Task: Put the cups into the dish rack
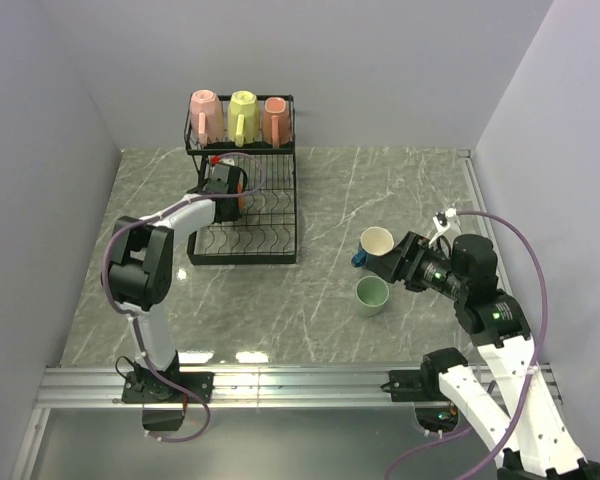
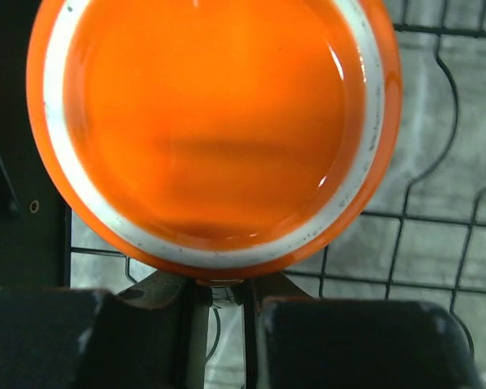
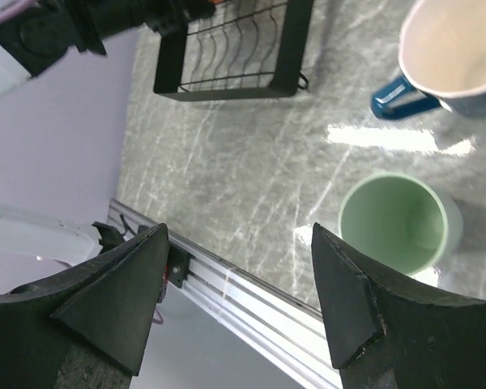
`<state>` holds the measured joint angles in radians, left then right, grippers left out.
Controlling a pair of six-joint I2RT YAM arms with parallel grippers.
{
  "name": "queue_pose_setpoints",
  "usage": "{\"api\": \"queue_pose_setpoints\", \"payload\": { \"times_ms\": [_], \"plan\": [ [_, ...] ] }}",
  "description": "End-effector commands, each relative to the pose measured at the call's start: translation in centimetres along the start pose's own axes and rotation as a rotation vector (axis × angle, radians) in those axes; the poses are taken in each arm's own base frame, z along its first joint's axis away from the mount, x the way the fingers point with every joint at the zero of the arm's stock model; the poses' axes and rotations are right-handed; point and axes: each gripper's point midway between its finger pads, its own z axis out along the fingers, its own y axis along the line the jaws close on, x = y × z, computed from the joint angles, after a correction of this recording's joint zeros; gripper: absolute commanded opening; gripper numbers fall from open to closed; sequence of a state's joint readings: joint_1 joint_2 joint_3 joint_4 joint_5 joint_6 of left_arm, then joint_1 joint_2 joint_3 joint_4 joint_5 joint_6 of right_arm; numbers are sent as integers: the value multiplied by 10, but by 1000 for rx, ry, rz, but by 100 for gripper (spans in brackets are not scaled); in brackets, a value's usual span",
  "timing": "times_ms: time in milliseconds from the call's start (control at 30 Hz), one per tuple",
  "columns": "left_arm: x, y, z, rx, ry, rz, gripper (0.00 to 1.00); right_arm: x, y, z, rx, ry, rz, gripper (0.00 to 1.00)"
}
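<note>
The black wire dish rack [image 1: 242, 215] stands at the back left. Upside down in its upper basket are a pink cup [image 1: 204, 113], a pale yellow cup [image 1: 242, 112] and a salmon-pink cup [image 1: 274, 119]. My left gripper [image 1: 226, 186] hangs over the lower tray, shut on the handle of an orange cup [image 2: 215, 130] whose base fills the left wrist view. My right gripper [image 3: 239, 279] is open and empty, just right of a blue cup with a white inside [image 1: 377, 242] and above a handleless pale green cup [image 1: 372, 295], both upright on the table.
Grey marble tabletop with walls on three sides. A metal rail [image 1: 300, 380] runs along the near edge. Rack wires [image 2: 437, 211] lie beneath the orange cup. The rack [image 3: 235, 49] is well left of the two loose cups.
</note>
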<state>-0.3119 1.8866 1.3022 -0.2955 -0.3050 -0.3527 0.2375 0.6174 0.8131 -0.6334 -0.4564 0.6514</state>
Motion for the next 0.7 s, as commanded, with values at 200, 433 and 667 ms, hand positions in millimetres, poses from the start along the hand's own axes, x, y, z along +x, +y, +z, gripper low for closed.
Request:
{"api": "queue_pose_setpoints", "payload": {
  "times_ms": [200,433,667],
  "plan": [
    [-61,4,25,13,-112,-85,11,3,-13,-17,85,-35,-10,78],
    [-49,4,22,24,-88,-110,75,-3,-13,-14,93,-44,-16,78],
    [-43,12,-7,35,-88,-120,82,-18,-21,3,141,-42,-56,78]
  ]
}}
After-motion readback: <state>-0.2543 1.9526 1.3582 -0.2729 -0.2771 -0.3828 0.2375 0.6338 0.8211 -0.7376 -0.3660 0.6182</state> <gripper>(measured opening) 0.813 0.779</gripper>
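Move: The left gripper already holds the orange cup by its handle inside the rack's lower tier. The cup's middle is some 5 cm ahead of that hand at about its height, and the rack's left rail is roughly 5 cm to the hand's left, 3 cm ahead and 2 cm lower. From the open right hand, the blue cup lies about 13 cm ahead and 19 cm below, the green cup some 3 cm ahead, 2 cm left and 19 cm below. Push the left gripper with the orange cup about 3.5 cm forward and a little left, deeper into the lower tier against the rack, then open the fingers wide to let go of the handle and start drawing straight back, just over 1 cm. Meanwhile sink the open right hand about 2.5 cm above the cups, easing slightly right, its fingers touching nothing. ##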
